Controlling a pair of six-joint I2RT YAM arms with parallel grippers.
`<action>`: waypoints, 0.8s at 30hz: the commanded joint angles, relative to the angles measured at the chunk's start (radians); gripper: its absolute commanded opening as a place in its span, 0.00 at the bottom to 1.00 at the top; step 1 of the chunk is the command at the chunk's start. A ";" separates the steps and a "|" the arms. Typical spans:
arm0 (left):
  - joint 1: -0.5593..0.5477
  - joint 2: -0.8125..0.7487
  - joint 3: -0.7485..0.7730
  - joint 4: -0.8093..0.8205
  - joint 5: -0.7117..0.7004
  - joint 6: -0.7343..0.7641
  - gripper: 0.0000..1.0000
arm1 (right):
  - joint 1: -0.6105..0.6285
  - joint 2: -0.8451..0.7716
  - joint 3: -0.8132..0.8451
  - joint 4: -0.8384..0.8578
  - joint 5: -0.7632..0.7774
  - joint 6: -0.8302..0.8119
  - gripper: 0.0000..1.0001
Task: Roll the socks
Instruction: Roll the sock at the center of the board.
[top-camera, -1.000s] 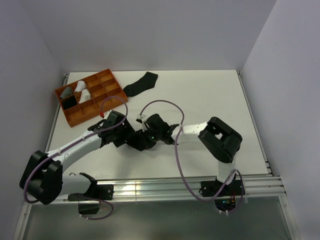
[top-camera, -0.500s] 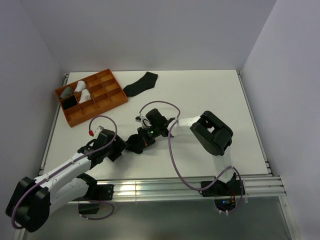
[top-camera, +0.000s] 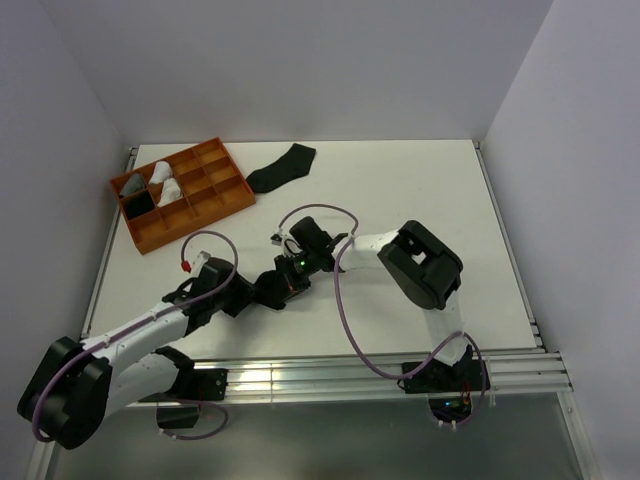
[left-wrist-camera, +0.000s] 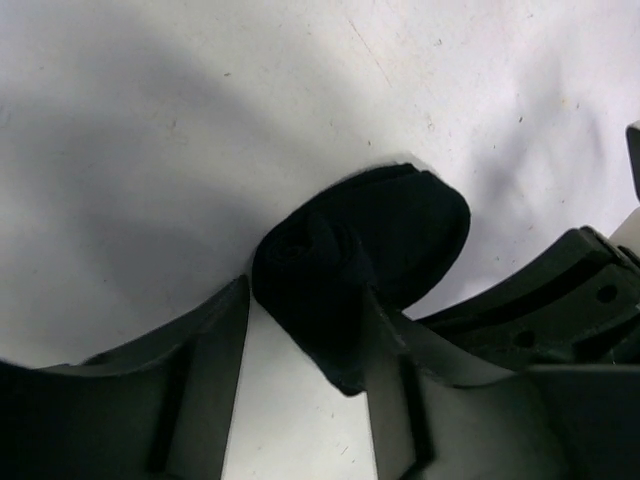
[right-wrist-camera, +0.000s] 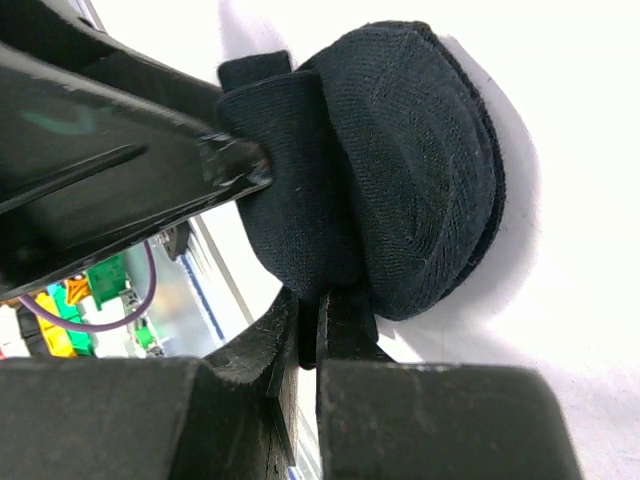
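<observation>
A rolled black sock (top-camera: 270, 290) lies on the white table near the front, between my two grippers. In the left wrist view the roll (left-wrist-camera: 350, 255) sits between the tips of my left gripper (left-wrist-camera: 305, 300), whose jaws stand wide and straddle its near end. My left gripper (top-camera: 248, 294) is just left of the roll. My right gripper (top-camera: 284, 281) is shut on a fold of the roll (right-wrist-camera: 420, 170), pinching the cloth between its fingertips (right-wrist-camera: 308, 315). A second black sock (top-camera: 282, 167) lies flat at the back of the table.
An orange compartment tray (top-camera: 215, 195) stands at the back left, with white and grey rolled socks in its left cells. A left-gripper finger (right-wrist-camera: 120, 130) shows against the roll in the right wrist view. The table's front rail runs just behind the arm bases.
The left arm pulled back and to the left from the sock, then came forward to it again. The right gripper has kept hold of the roll and shifted slightly left.
</observation>
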 joint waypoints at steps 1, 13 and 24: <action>0.003 0.069 0.002 0.037 0.000 0.002 0.47 | -0.003 0.022 -0.008 -0.039 -0.007 0.035 0.00; 0.003 0.330 0.210 -0.018 0.064 0.207 0.25 | -0.001 -0.172 -0.177 0.107 0.189 -0.002 0.36; 0.001 0.524 0.437 -0.173 0.132 0.373 0.24 | 0.106 -0.490 -0.307 0.161 0.697 -0.221 0.56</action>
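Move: The half-rolled sock is held by the right gripper between the two hands. Its middle lies about 3 cm ahead and 4 cm to the right of the open left gripper, and a centimetre lower. From the left gripper, the flat black sock lies some 32 cm ahead and 5 cm to the right, the wooden tray roughly 26 cm ahead and 20 cm to the left. From the right gripper, the sock's middle lies about 3 cm to the left and 2 cm ahead. Bring the left gripper forward and right over the half-rolled sock, about 7 cm in all, closing its fingers to pinch the rolled part while turning clockwise some 15 degrees. Keep the right gripper's pinch at first, then open it, let go, and draw away to the right and up, rolling the wrist some 25 degrees. ##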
